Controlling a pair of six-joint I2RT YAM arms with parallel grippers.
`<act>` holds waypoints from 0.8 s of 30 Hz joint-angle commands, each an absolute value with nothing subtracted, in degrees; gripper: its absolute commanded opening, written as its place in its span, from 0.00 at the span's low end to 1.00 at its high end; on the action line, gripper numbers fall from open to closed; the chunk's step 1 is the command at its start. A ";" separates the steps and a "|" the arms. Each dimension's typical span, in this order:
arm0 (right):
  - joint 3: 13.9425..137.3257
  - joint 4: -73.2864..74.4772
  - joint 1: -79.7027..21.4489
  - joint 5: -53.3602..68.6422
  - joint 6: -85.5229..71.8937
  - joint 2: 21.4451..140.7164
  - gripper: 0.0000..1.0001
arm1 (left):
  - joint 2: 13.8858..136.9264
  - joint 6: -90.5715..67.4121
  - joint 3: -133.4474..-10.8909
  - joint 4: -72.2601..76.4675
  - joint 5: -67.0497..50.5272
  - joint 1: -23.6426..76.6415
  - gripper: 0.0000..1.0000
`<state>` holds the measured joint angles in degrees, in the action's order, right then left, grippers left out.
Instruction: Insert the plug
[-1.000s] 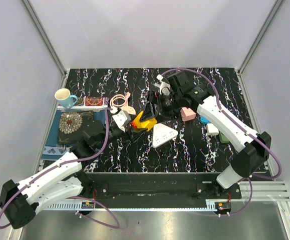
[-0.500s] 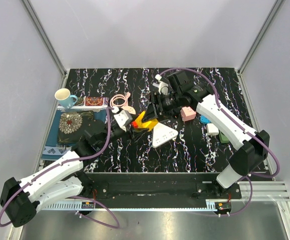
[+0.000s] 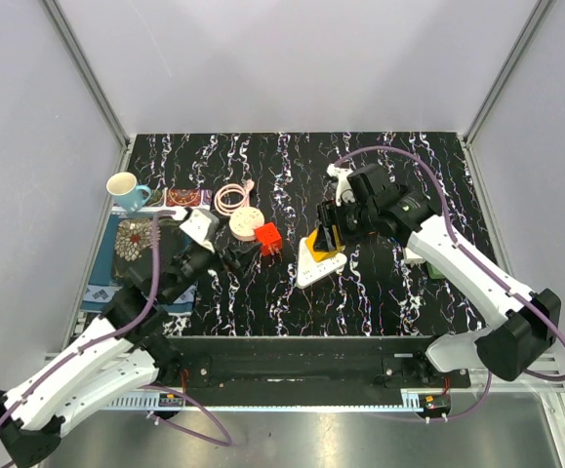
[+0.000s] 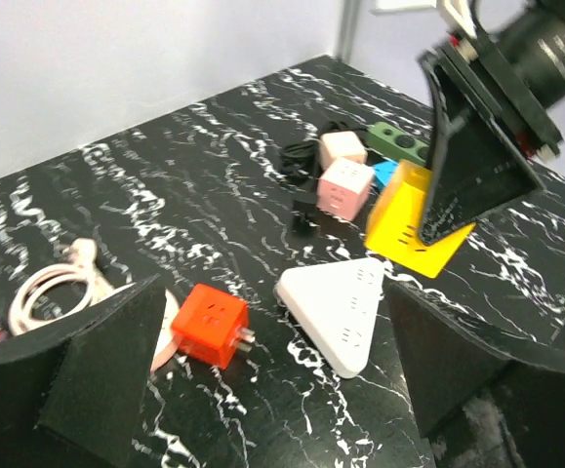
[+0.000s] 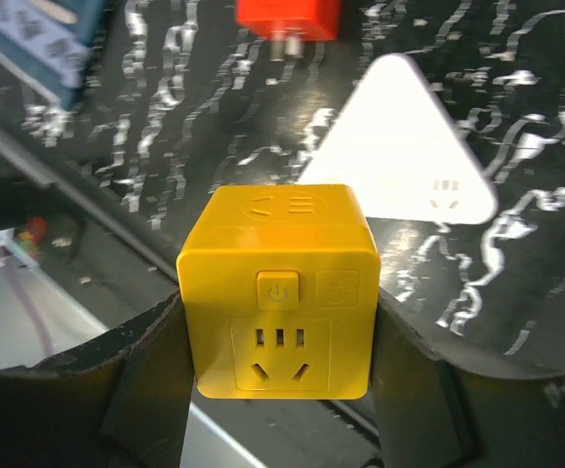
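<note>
A yellow cube plug (image 5: pixel 280 292) sits clamped between my right gripper's (image 5: pixel 280 336) fingers, its socket face toward the wrist camera. In the top view the yellow plug (image 3: pixel 322 240) hangs just over the white triangular power strip (image 3: pixel 318 265), with the right gripper (image 3: pixel 331 232) shut on it. A red cube plug (image 3: pixel 268 238) lies free on the table left of the strip, prongs pointing at it (image 4: pixel 207 325). My left gripper (image 3: pixel 225 259) stands open and empty, a little left of the red plug. The strip (image 4: pixel 336 301) lies between its spread fingers in the left wrist view.
A mug (image 3: pixel 126 187) and a patterned mat (image 3: pixel 136 244) are at the far left. A pink coiled cable (image 3: pixel 231 198) and a round disc (image 3: pixel 246 223) lie behind the red plug. Pink cubes (image 4: pixel 345 185) and a green block (image 4: pixel 399 141) sit to the right.
The right gripper shut on the yellow plug and carried it right, over the white strip. The left gripper opened, let go of the yellow plug and drew back to the left.
</note>
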<state>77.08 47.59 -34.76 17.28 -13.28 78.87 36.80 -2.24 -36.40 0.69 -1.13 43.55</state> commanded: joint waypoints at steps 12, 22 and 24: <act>55.37 24.61 -33.93 1.92 -0.18 72.76 0.00 | 33.13 -11.51 -42.19 -27.15 14.59 40.08 0.99; 52.74 20.13 -29.36 9.05 1.93 77.17 0.00 | 34.89 -10.63 -38.23 -26.72 16.52 38.32 0.99; 52.12 20.21 -28.57 10.19 1.76 77.17 0.00 | 35.59 -10.55 -37.36 -25.14 16.61 38.15 0.99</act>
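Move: Below the right hand, which holds the yellow cube, lies the white triangle, its middle about 3 cm ahead, level sideways and 17 cm down; its right corner sits some 5 cm farther right. The red cube lies roughly 8 cm ahead and 12 cm left of that hand, the pink cube about 14 cm ahead and 13 cm right. From the left hand, the triangle is about 6 cm ahead, 12 cm right and 24 cm down. Sinking about 10 cm, the right hand carries the gripped yellow cube towards the triangle's right corner, going rightward as it drops, then easing forward, and tilts its fingers some 15 degrees. The empty left hand swings 8 cm left, first level, then sinking about as far; it tips down and turns counter-clockwise, fingers wide open. ##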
